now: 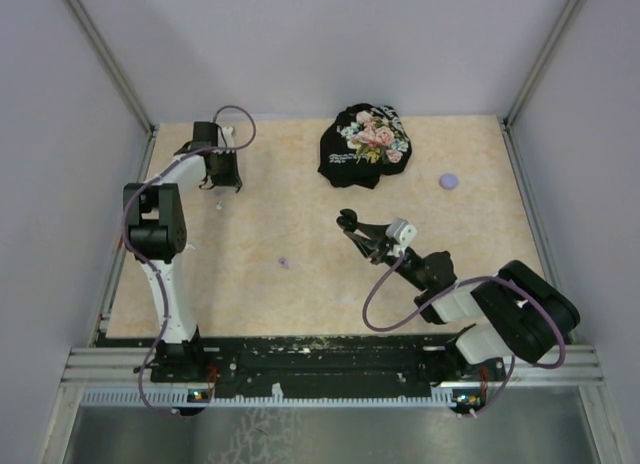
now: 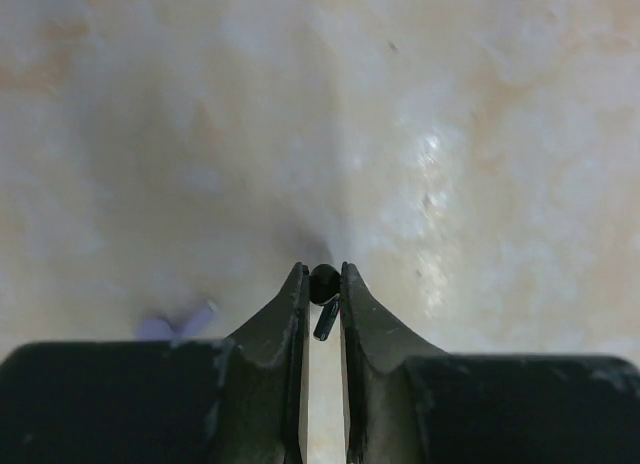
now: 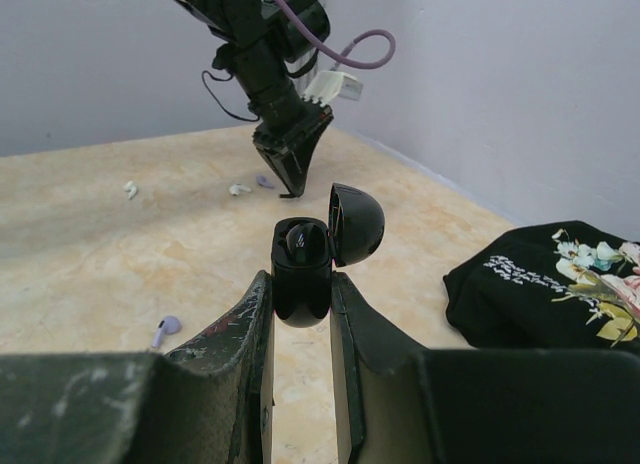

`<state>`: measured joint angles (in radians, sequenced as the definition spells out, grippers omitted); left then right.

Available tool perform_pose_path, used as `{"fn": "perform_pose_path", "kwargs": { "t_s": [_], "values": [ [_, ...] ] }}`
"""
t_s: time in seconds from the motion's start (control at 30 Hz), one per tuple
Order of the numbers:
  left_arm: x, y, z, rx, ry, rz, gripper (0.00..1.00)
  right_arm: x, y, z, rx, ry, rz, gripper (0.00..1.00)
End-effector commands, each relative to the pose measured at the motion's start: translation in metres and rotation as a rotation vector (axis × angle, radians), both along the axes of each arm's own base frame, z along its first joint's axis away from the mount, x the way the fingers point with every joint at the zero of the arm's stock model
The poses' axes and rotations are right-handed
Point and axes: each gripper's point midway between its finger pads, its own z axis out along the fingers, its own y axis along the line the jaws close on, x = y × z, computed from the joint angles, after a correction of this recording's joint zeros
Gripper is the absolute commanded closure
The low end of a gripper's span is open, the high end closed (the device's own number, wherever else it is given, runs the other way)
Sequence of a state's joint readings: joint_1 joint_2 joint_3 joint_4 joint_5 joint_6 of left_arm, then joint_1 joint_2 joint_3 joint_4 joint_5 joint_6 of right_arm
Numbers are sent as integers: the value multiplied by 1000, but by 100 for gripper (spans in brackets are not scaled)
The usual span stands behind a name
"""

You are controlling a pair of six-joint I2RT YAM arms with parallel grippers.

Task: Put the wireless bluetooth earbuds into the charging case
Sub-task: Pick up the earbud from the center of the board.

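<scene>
In the left wrist view my left gripper [image 2: 322, 276] is shut on a small black earbud [image 2: 324, 284], low over the table, its stem hanging down between the jaws. My right gripper [image 3: 300, 284] is shut on the black charging case [image 3: 300, 269], held upright above the table. The case's lid [image 3: 357, 224] is swung open to the right. One black earbud [image 3: 302, 242] sits in the case. From above, the left gripper [image 1: 222, 182] is at the far left and the right gripper [image 1: 347, 221] near the middle, well apart.
A black floral cloth [image 1: 365, 144] lies at the back, a lavender puck [image 1: 449, 181] to its right. A lavender earbud [image 3: 165, 327] lies in mid-table. Pale earbuds [image 3: 240, 190] lie near the left gripper. Walls enclose the table.
</scene>
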<state>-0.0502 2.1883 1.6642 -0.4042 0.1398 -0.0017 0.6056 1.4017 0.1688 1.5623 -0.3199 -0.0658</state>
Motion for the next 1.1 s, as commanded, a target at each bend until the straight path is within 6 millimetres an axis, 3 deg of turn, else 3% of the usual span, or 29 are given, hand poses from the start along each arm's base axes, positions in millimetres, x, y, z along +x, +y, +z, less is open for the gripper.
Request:
{"fn": "perform_pose_path", "kwargs": {
  "t_s": [0.0,0.33,0.7,1.07],
  "values": [
    [-10,-30,52,-153,-114,-56,90,-11,-5,50,115,-148,18,100],
    [-58,-79,121,-424,-291,-128,91,-10,-1,61,122,-149,39,100],
    [-129,-120,228,-610,-631,-258,91,-13,7,91,202,-179,83,100],
    [-196,-160,285,-740,-789,-405,91,-19,18,113,247,-214,108,100]
  ]
}}
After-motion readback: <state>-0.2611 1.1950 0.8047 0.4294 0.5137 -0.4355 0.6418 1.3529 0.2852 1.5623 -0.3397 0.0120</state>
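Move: The black earbud is already pinched in the left fingers. From that hand the charging case, held by the right hand, lies about 25 cm back, 29 cm to the right and 17 cm higher. The lilac earbud lies roughly 20 cm back and 13 cm right, near board level; a white piece lies 5 cm back and 5 cm left. From the right hand the black earbud is about 27 cm ahead, 30 cm left and 17 cm below. Upward first of all, some 26 cm, and at the same time back and to the right, the left hand carries the pinched black earbud from the board towards the charging case, its fingers swinging up about 60 degrees from steeply down to level, pointing forward-right. The right hand, still gripping the open case, rises about 6 cm and drifts slightly left. ##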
